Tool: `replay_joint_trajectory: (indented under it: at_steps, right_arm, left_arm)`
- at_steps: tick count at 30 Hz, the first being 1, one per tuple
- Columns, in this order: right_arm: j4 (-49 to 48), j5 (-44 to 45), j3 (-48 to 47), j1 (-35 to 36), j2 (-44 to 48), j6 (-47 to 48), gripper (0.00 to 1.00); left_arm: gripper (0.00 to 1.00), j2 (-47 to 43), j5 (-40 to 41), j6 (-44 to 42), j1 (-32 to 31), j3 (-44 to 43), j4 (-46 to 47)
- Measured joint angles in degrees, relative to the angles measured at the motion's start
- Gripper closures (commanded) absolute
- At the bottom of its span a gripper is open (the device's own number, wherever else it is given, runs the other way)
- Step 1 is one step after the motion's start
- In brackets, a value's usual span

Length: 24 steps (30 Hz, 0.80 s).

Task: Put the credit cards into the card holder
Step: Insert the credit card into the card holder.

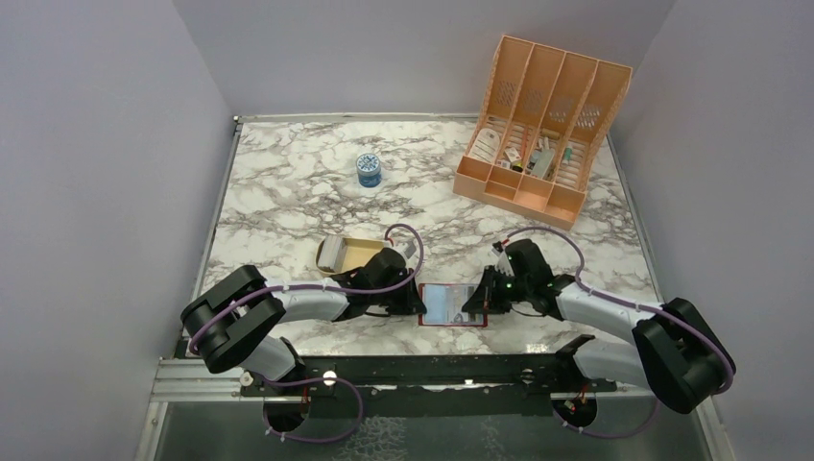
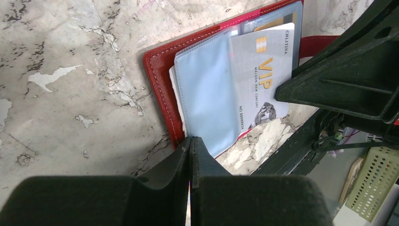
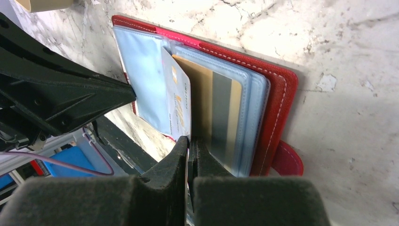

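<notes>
The dark red card holder (image 1: 451, 305) lies open near the table's front edge, its pale blue pockets (image 2: 207, 89) facing up. My left gripper (image 2: 190, 141) is shut on the near edge of a blue pocket leaf. A silver VIP credit card (image 2: 259, 70) sits half into a pocket. My right gripper (image 3: 190, 140) is shut on that card's (image 3: 179, 103) outer edge. A gold card (image 3: 202, 94) fills the pocket behind it. More credit cards (image 1: 331, 252) lie stacked in a tan tray (image 1: 363, 252) behind my left gripper (image 1: 418, 305).
A peach slotted organizer (image 1: 542, 125) stands at the back right. A small blue-lidded jar (image 1: 369, 169) sits at the back centre. The holder lies close to the table's front edge and the black rail (image 1: 432, 370). The two grippers nearly meet over it.
</notes>
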<state>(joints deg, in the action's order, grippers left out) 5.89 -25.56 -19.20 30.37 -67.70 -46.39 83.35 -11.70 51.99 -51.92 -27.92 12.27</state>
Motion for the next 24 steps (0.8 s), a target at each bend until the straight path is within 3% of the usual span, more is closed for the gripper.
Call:
replay_joint_trajectory:
  at_steps: [13,19,24]
  right_arm:
    - [-3.2,-1.4,0.1,0.0,-2.3,-0.3,0.97]
    - [-4.5,-2.9,0.0,-0.1,-3.8,-0.3,0.73]
    - [-1.1,-1.7,-1.9,0.0,-2.3,0.3,0.61]
  left_arm:
    - [0.94,0.0,0.4,0.3,-0.6,0.0,0.2]
    - [0.94,0.0,0.7,0.9,-0.8,0.0,0.2]
    - [0.94,0.4,0.9,1.2,-1.2,0.0,0.9]
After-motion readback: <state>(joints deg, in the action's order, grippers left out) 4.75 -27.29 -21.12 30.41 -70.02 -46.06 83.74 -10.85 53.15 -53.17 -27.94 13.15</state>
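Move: The right hand holds the VIP card by its right long edge, over the open card holder. The left-page pocket for it is centred about 6 cm to the left, 2 cm ahead and 1 cm lower. The gold-striped card in the right page lies 2 cm ahead, 1 cm right and just below; the beige tray is some 26 cm left and 13 cm ahead. From the left hand, the pocket's middle is roughly 4 cm right and 2 cm ahead, level with the fingertips. Leftward by about 1 cm, staying low, the right hand eases the pinched VIP card towards the left-page pocket, then opens its fingers to about a third and lets go, rising a little over half a centimetre at the end. The left hand keeps its shut fingertips on the holder's outer left edge, creeping some half a centimetre right. ##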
